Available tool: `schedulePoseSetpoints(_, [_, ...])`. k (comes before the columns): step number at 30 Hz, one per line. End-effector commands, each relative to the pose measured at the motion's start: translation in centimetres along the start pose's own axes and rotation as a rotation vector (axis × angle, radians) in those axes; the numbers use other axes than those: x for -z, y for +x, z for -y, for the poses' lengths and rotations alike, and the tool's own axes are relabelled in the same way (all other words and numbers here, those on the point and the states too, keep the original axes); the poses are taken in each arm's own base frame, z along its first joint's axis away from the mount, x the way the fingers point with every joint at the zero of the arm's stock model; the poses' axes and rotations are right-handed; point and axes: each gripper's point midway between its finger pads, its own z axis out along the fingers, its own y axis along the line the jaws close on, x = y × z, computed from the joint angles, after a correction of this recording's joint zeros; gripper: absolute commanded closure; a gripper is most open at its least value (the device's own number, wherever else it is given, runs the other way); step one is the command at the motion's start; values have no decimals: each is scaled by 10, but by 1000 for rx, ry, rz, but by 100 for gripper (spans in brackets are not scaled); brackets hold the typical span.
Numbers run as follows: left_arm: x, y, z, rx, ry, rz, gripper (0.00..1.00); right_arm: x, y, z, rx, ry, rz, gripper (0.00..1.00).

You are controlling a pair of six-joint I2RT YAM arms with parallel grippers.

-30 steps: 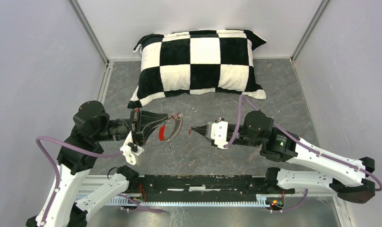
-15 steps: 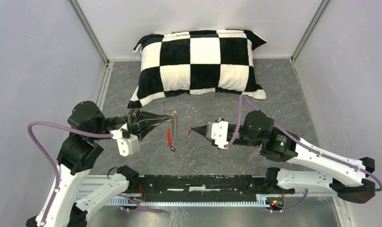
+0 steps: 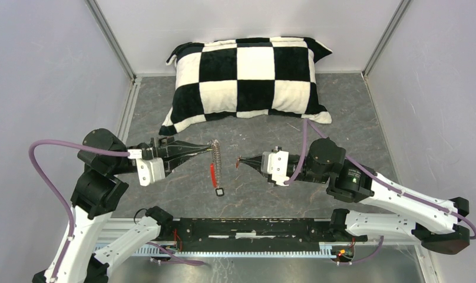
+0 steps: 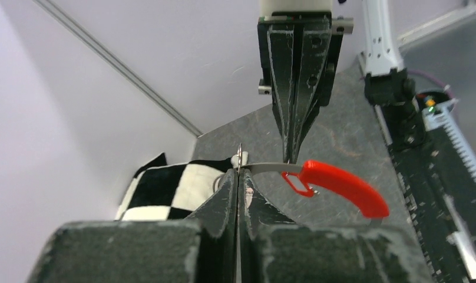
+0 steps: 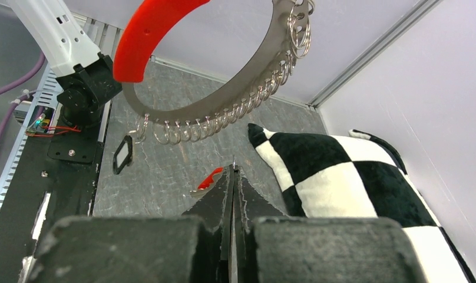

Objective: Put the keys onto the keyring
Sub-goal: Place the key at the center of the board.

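Note:
My left gripper (image 3: 210,145) is shut on the top of the keyring (image 3: 217,159), a silvery band with a red section (image 3: 212,171) that hangs down from the fingertips. In the right wrist view the keyring (image 5: 224,106) arcs overhead, carrying several small wire rings. A black-and-white key (image 3: 220,191) dangles at its lower end, also seen as the black-and-white key (image 5: 122,154). My right gripper (image 3: 243,160) faces the ring from the right, a small gap away, shut on the red key (image 5: 211,177), which pokes out beside its fingertips. In the left wrist view the jaws of the left gripper (image 4: 238,174) are pressed together on the band.
A black-and-white checkered pillow (image 3: 250,76) lies at the back of the grey table. Pale walls close in on three sides. A black rail (image 3: 247,227) runs along the near edge between the arm bases.
My left wrist has rolled and risen slightly, and the keyring hangs straight down with the black-and-white key at its lower end. The right gripper has shifted slightly right.

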Motion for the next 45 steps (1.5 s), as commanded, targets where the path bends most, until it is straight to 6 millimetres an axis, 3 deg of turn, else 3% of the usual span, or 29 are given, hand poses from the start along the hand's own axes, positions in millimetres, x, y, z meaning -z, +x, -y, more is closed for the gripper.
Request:
schedulePoseSetpoints(1, [-2,-19,-4,145,-31,67,98,5,-23,9,0,34,81,100])
schedulePoseSetpoints(8, [-4,-33,-5,318,-40,123,98,9,-22,8,-4,39,86,100])
schedulePoseSetpoints(20, [-6,-42,-3,421,-18,160,98,13,-16,8,-8,53,70,100])
schedulePoseSetpoints(27, [-6,-41,4,413,15,160,98,17,6,5,-23,82,13,100])
schedulePoseSetpoints(32, [-4,-44,25,342,139,178,98,17,58,-7,-59,108,-128,100])
schedulePoseSetpoints(37, [-3,-43,36,324,197,184,98,18,127,-38,-142,123,-237,100])
schedulePoseSetpoints(45, [3,-44,57,251,314,218,98,41,236,-73,-244,254,-382,100])
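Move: The right fingers already hold the red-tagged key; the bare centre of the board lies some 36 cm below them, about 8 cm ahead and 5 cm to the right. The keyring held by the left hand stands just left of the right hand, about 5 cm left, 2 cm back and 4 cm higher. From the left hand, that centre is about 6 cm ahead, 11 cm right and 44 cm down. Keep the right gripper shut on the red-tagged key and, after barely rising, drop it fast by about 24 cm towards the board's centre, easing right away from the keyring and tipping the fingers some 20 degrees down while swinging clockwise. Keep the left grip on the keyring: roll its forward side down about 20 degrees while rising slightly, then draw it back, sinking again and turning clockwise. ##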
